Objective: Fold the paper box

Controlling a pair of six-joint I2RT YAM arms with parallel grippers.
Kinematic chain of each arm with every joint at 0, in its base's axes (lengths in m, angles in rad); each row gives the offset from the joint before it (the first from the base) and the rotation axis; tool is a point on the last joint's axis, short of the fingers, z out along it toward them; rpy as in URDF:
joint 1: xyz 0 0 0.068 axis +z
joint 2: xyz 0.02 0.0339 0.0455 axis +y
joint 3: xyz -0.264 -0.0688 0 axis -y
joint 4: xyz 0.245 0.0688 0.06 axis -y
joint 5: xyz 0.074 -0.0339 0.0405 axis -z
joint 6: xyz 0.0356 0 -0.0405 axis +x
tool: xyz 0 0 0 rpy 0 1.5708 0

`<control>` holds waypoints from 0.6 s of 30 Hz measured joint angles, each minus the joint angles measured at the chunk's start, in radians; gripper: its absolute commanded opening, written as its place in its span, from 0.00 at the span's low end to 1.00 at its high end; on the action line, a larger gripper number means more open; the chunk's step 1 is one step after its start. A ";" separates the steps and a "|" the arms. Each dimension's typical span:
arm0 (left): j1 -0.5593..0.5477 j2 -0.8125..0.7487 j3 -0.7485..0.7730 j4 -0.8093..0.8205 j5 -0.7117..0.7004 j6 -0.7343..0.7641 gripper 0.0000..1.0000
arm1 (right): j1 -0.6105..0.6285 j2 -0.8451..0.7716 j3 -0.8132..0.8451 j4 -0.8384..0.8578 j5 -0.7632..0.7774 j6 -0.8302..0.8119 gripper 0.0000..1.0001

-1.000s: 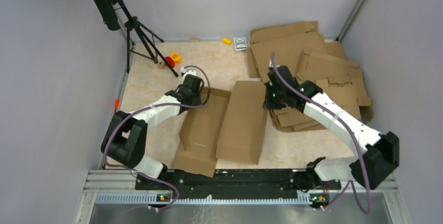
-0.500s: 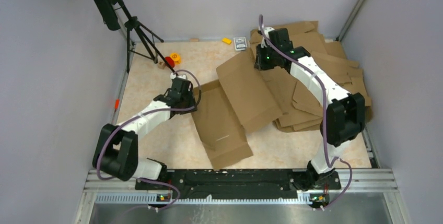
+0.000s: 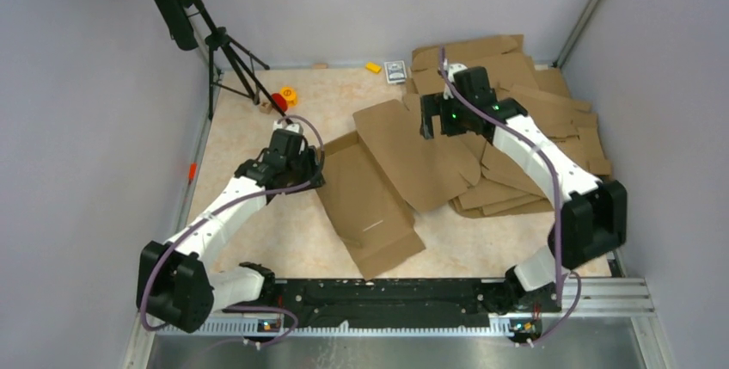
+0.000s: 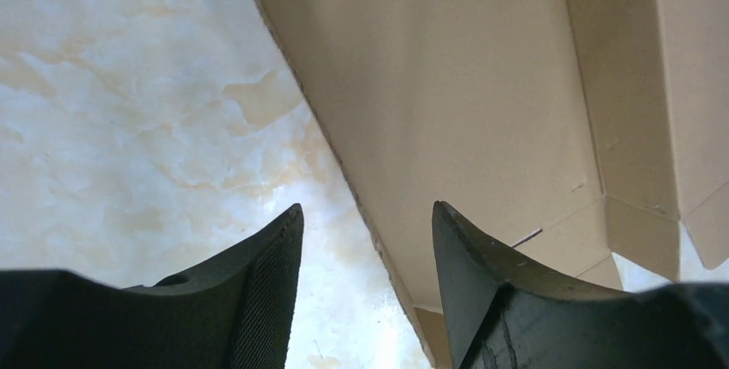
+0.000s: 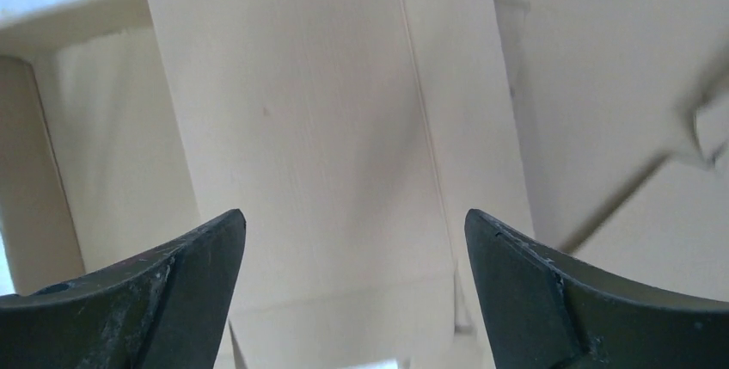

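The paper box [image 3: 378, 180], a large brown cardboard piece with creases and flaps, lies opened out across the middle of the table. My left gripper [image 3: 311, 177] is at its left edge. In the left wrist view that gripper [image 4: 368, 206] is open, and the box's edge [image 4: 481, 85] runs between the fingertips with a gap on each side. My right gripper [image 3: 428, 128] hovers over the box's far right panel. In the right wrist view its jaws [image 5: 354, 212] stand wide open above the cardboard [image 5: 318, 128] with nothing between them.
A loose pile of similar cardboard blanks [image 3: 533, 119] fills the back right corner, overlapping the box's right side. A black tripod [image 3: 228, 55] stands at the back left, with small red and orange toys [image 3: 284, 96] beside it. A yellow block [image 3: 373, 67] and a small card pack [image 3: 395, 71] lie by the back wall.
The box was swung round and opened out flatter. My right gripper went from shut on its panel to wide open and pulled back slightly. My left gripper widened at the left edge.
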 measured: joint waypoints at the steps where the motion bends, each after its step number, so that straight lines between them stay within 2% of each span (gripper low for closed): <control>1: 0.000 0.010 0.021 -0.019 -0.003 0.014 0.57 | 0.002 -0.055 -0.058 -0.004 0.010 0.013 0.97; 5: 0.000 0.093 0.172 -0.053 0.002 0.084 0.56 | 0.024 -0.240 -0.223 -0.002 0.016 0.066 0.97; 11: -0.006 0.226 0.330 0.030 0.002 0.251 0.58 | 0.104 -0.446 -0.420 0.016 -0.019 0.126 0.98; 12: -0.012 0.264 0.358 0.043 0.001 0.290 0.60 | 0.106 -0.474 -0.445 0.016 -0.023 0.133 0.98; 14: -0.024 0.343 0.408 0.061 0.001 0.367 0.79 | 0.106 -0.515 -0.473 0.003 -0.022 0.141 0.98; 16: -0.034 0.426 0.463 0.065 -0.007 0.460 0.89 | 0.106 -0.549 -0.479 -0.013 -0.022 0.144 0.98; 18: -0.040 0.512 0.526 0.056 -0.022 0.531 0.88 | 0.106 -0.586 -0.481 -0.019 -0.023 0.145 0.98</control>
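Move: Near the tray's left wall, the left hand has the box tray's far end about 12 cm ahead, 1 cm right and 8 cm below; the lid panel's far-left corner is some 17 cm ahead and 7 cm right, the tripod foot about 17 cm ahead and 7 cm left. Below the right hand by roughly 15 cm, the lid's near flap lies 13 cm back and 3 cm right, the lid's middle 2 cm back and 2 cm left, the cardboard stack 2 cm back and 18 cm right. Swinging forward some 14 cm and a little right, the left hand arcs up and then sinks again over the tray's far end, turning clockwise about 25 degrees while its left side rises and its half-open fingers spread wider. Meanwhile the right hand, wide open and empty, travels back about 14 cm at nearly constant height over the lid panel towards its near flap. ##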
